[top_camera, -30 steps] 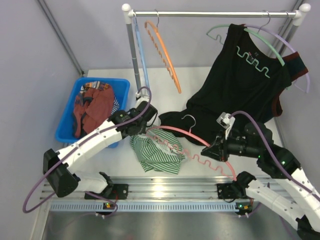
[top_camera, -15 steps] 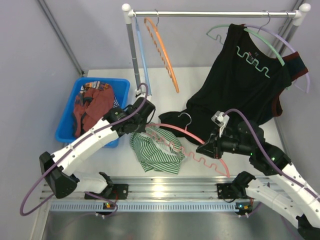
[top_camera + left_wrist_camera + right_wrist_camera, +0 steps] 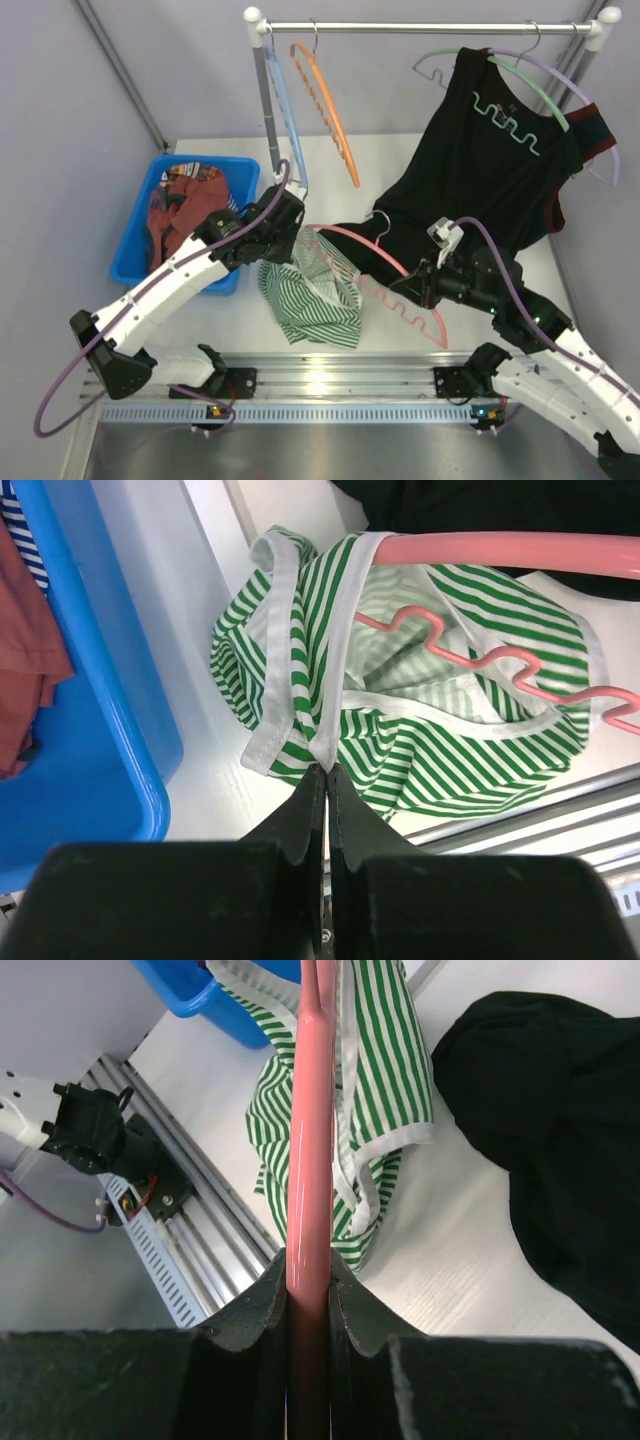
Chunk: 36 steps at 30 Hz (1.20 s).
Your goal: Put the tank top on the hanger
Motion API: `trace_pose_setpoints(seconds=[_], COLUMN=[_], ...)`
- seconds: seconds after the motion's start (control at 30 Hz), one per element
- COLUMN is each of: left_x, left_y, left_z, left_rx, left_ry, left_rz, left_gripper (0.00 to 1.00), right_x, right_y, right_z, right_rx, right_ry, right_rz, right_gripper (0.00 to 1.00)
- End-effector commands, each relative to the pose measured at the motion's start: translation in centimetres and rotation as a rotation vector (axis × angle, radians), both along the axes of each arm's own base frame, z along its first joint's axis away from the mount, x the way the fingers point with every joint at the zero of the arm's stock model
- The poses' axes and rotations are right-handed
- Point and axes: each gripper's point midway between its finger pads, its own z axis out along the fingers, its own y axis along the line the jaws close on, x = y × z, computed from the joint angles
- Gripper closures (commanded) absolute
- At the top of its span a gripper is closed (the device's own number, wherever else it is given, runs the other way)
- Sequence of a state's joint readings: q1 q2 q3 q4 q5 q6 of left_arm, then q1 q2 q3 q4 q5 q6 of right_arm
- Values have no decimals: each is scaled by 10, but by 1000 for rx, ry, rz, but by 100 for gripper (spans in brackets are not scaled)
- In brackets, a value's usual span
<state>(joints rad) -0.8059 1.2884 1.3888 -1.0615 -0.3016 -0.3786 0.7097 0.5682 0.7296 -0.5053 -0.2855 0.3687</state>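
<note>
The green and white striped tank top [image 3: 312,302] lies bunched on the table between the arms. My left gripper [image 3: 291,243] is shut on its white trim; in the left wrist view the trim is pinched at the fingertips [image 3: 326,771] and the tank top [image 3: 460,770] hangs from it. My right gripper [image 3: 408,288] is shut on the pink hanger [image 3: 352,242], and the bar [image 3: 310,1110] runs straight out between the jaws. One end of the hanger [image 3: 500,550] reaches into the lifted opening, its wavy arm over the stripes. The tank top [image 3: 385,1060] drapes beside the bar.
A blue bin [image 3: 130,268] holding red patterned cloth [image 3: 185,215] stands at the left. A black garment [image 3: 480,170] hangs from the rack [image 3: 420,28] and pools on the table behind the hanger. An orange hanger [image 3: 330,105] and a light blue hanger [image 3: 285,120] hang there too.
My right gripper has carried the hanger leftward, its end going further into the tank top. My left gripper has drawn the trim up and back a little.
</note>
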Motion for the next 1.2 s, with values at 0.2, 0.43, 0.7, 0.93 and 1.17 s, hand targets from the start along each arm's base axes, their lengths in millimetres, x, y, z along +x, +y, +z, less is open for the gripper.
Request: trace_pose_setpoints(seconds=[0.2,0.43,0.7,0.93,1.17], left_x=[0,4,-6,-18,-21], left_y=[12,17,7,-4,-12], left_z=[45,58,62,64,66], left_rx=[-26,-8,-51,-95,-124], left_ry=[-87,-111,-81,-53,-66], left_rz=[15,34,-43,-120,-131], left_gripper=[100,100,100,100,100], right_x=[-23,-51,-34,-13,-15], right_y=[26,34,41,54,73], right_z=[46,45,43,51,47], right_rx=[144,146,149,144,108], right_ry=[-159,-169,-192,-249,-272], right_rz=[194,315,256,222,271], right_gripper=[100,100,100,100,100])
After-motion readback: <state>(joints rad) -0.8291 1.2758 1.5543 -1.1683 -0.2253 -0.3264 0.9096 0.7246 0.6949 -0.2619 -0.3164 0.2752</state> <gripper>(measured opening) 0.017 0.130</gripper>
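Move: The pink hanger's free end, tucked just under the tank top's held strap, lies about 6 cm ahead of the left hand and 3 cm to its right, roughly level. From the left hand, the rest of the tank top is heaped some 20 cm below, 4 cm back and 5 cm right; the blue bin is 10 cm ahead and 20 cm left. From the right hand, gripping the hanger, the held strap is about 21 cm left and 7 cm ahead. The tank top's strap, still pinched by the left hand, is raised about 5 cm, then eased slightly back and right. The hanger, still gripped by the right hand, is drawn back about 5 cm while swinging some 15 degrees counter-clockwise, then fed leftward under the held strap as the hand comes partly forward again, about 6 cm left in all. ##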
